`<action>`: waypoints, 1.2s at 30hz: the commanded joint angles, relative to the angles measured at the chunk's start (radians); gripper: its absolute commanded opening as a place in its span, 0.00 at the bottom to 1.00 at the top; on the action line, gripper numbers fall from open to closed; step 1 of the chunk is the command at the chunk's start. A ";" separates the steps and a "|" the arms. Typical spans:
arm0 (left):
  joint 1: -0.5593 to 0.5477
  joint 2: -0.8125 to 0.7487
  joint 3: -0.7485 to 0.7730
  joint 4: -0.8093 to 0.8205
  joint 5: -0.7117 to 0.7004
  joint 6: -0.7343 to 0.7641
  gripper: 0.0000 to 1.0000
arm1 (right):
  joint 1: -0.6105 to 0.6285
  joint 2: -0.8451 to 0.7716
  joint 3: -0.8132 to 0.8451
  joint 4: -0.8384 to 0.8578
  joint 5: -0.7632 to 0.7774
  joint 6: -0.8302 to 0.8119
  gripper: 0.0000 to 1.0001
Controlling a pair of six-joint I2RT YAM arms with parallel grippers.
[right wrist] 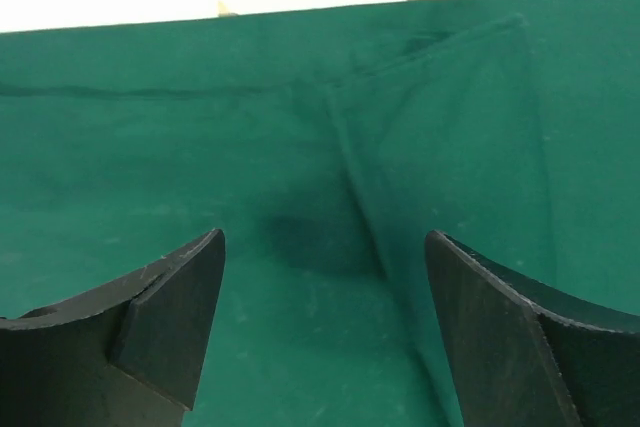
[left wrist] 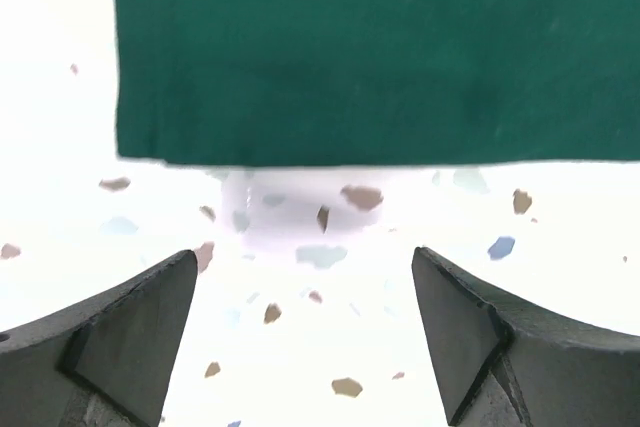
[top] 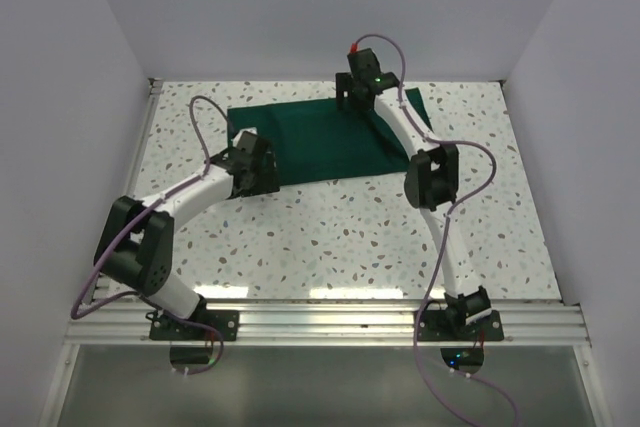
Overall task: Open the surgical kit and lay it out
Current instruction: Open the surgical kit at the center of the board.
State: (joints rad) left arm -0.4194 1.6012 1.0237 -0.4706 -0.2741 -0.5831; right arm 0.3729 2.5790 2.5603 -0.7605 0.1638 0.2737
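The surgical kit shows only as a dark green cloth [top: 320, 137], spread flat in a wide rectangle at the far middle of the speckled table [top: 330, 237]. My left gripper [top: 260, 159] is low at the cloth's near-left corner. In the left wrist view it [left wrist: 305, 277] stands open over bare table, just short of the cloth's near edge [left wrist: 370, 47]. My right gripper [top: 357, 99] is above the far part of the cloth. Its jaws [right wrist: 325, 257] are wide apart with nothing between them, over the cloth [right wrist: 200, 127] and a folded flap [right wrist: 440, 127]. No steel tray or instruments show.
White walls [top: 70, 97] close in the table on the left, right and far sides. An aluminium rail [top: 330, 322] with both arm bases runs along the near edge. Purple cables [top: 205, 107] loop off both arms.
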 commanded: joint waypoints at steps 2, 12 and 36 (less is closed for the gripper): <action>0.004 -0.109 -0.066 -0.031 -0.027 -0.043 0.92 | -0.003 0.027 0.058 -0.016 0.198 -0.079 0.82; 0.004 -0.179 -0.145 -0.039 -0.019 -0.077 0.92 | -0.006 0.058 0.067 -0.011 0.275 -0.079 0.21; 0.014 -0.107 0.084 -0.046 -0.082 0.025 0.95 | 0.093 -0.638 -0.483 0.026 0.013 -0.060 0.00</action>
State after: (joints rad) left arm -0.4183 1.4738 1.0180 -0.5278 -0.3214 -0.6071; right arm 0.4053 2.1841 2.1754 -0.7799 0.2874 0.2188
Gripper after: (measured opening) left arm 0.943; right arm 0.019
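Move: The free inner edge of the kit's right-hand flap, near its far end, lies about 4 cm to the right of the open right hand, 1 cm ahead and 2 cm below. Straight ahead, the kit's far edge is some 6 cm out; its right edge runs about 21 cm to the right, roughly level with the hand. From the left hand, that flap edge lies about 27 cm ahead and 31 cm to the right, slightly lower. The right fingers close and pinch the flap's free edge after the hand slides about 4 cm right and sinks 2 cm, rolling some 15 degrees left side down; they keep their hold as the hand lifts about 10 cm while drawing back 8. The empty left hand, fingers open, backs off 4 cm from the kit, waits, then comes forward and rises. ##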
